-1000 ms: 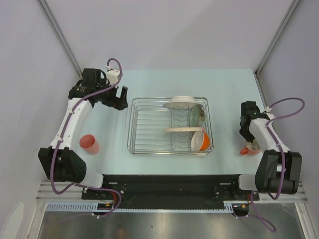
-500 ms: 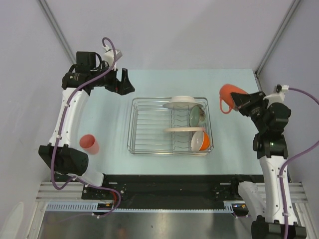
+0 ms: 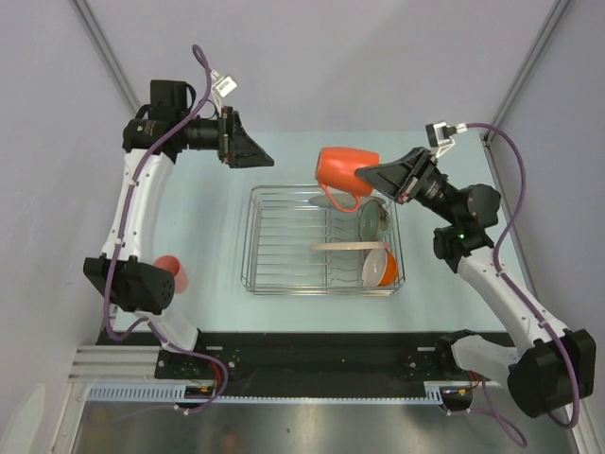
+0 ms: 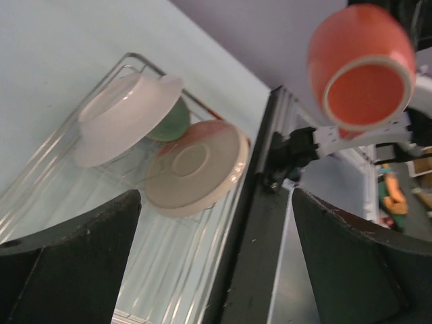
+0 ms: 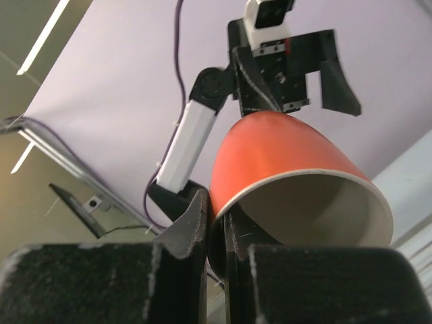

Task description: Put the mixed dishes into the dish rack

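My right gripper (image 3: 367, 174) is shut on the rim of the orange mug (image 3: 344, 171) and holds it on its side in the air above the back edge of the dish rack (image 3: 248, 255). The right wrist view shows the mug (image 5: 290, 169) close up, its wall pinched between the fingers (image 5: 196, 223). In the rack stand a white shallow bowl (image 4: 125, 118), a green glass bowl (image 3: 371, 219), a cream plate (image 3: 345, 246) and an orange-outside bowl (image 3: 380, 269). My left gripper (image 3: 250, 151) hangs open and empty, raised behind the rack's left corner. A salmon-pink tumbler (image 3: 170, 270) stands on the table at left.
The left arm's elbow (image 3: 128, 284) partly covers the tumbler from above. The rack's left half holds only bare tines (image 3: 284, 241). Grey walls and metal posts (image 3: 515, 76) close in the table at the back and sides.
The right arm lifted the orange mug off the table at the right and swung it left over the rack's back edge. The left arm rose and turned its open gripper to the right.
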Robot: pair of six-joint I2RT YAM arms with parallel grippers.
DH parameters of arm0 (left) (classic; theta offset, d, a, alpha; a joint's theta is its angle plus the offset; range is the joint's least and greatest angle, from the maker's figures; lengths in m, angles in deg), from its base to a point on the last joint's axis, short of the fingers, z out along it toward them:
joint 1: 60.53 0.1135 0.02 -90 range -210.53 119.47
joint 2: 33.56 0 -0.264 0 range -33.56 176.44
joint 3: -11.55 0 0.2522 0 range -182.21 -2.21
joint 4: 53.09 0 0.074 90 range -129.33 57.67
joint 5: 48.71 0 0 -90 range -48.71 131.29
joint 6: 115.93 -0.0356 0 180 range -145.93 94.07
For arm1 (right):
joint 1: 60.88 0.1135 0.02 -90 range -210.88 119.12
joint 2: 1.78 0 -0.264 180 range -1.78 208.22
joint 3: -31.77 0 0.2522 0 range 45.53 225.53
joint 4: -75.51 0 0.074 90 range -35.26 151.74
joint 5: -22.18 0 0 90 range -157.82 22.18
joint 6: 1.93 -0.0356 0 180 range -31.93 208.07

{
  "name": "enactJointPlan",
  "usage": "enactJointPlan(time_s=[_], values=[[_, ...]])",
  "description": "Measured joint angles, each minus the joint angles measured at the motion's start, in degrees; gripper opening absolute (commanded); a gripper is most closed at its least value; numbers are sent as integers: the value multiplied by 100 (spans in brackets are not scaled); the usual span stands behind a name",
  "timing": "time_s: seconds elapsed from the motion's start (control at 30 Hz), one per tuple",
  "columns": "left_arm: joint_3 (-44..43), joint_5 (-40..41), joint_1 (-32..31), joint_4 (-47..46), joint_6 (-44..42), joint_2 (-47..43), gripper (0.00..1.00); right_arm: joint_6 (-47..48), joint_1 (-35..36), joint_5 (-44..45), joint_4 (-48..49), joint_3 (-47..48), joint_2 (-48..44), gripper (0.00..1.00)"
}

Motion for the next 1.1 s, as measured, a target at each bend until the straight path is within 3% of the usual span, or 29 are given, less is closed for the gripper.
enactJointPlan(time_s=[0.13, 0.37, 0.47, 0.6, 0.77, 1.1], values=[[590, -719, -2, -750, 796, -153, 100, -59, 391, -66, 400, 0, 382, 0], [2424, -1480, -31, -4151, 3644, -802, 100, -59, 756, -31, 706, 0, 1003, 0], [2673, -1578, -122, -4905, 4218, -918, 100, -127, 927, 9, 1016, 0, 1373, 0], [2658, -1513, -214, -4809, 4074, -1005, 100, -221, 1082, 50, 1248, 0, 1794, 0], [2485, -1161, -302, -4037, 3392, -1019, 100, -284, 1226, 57, 1405, 48, 2090, 0], [2177, -142, -372, -2752, 2181, -1016, 99, -313, 1320, 31, 1539, 197, 2094, 0]])
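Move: The right hand holds the orange mug high over the rack; the open left gripper it goes to is some 21 cm to its left, 8 cm farther out and 7 cm lower. Below the right hand by about 37 cm stand the white plate, 22 cm ahead and 1 cm left, and the pink plate, 8 cm ahead and 2 cm left. From the left hand the mug is about 17 cm right, 6 cm back and 8 cm higher. Right hand carries mug about 9 cm left, 6 down, towards the open left gripper, which eases back. ##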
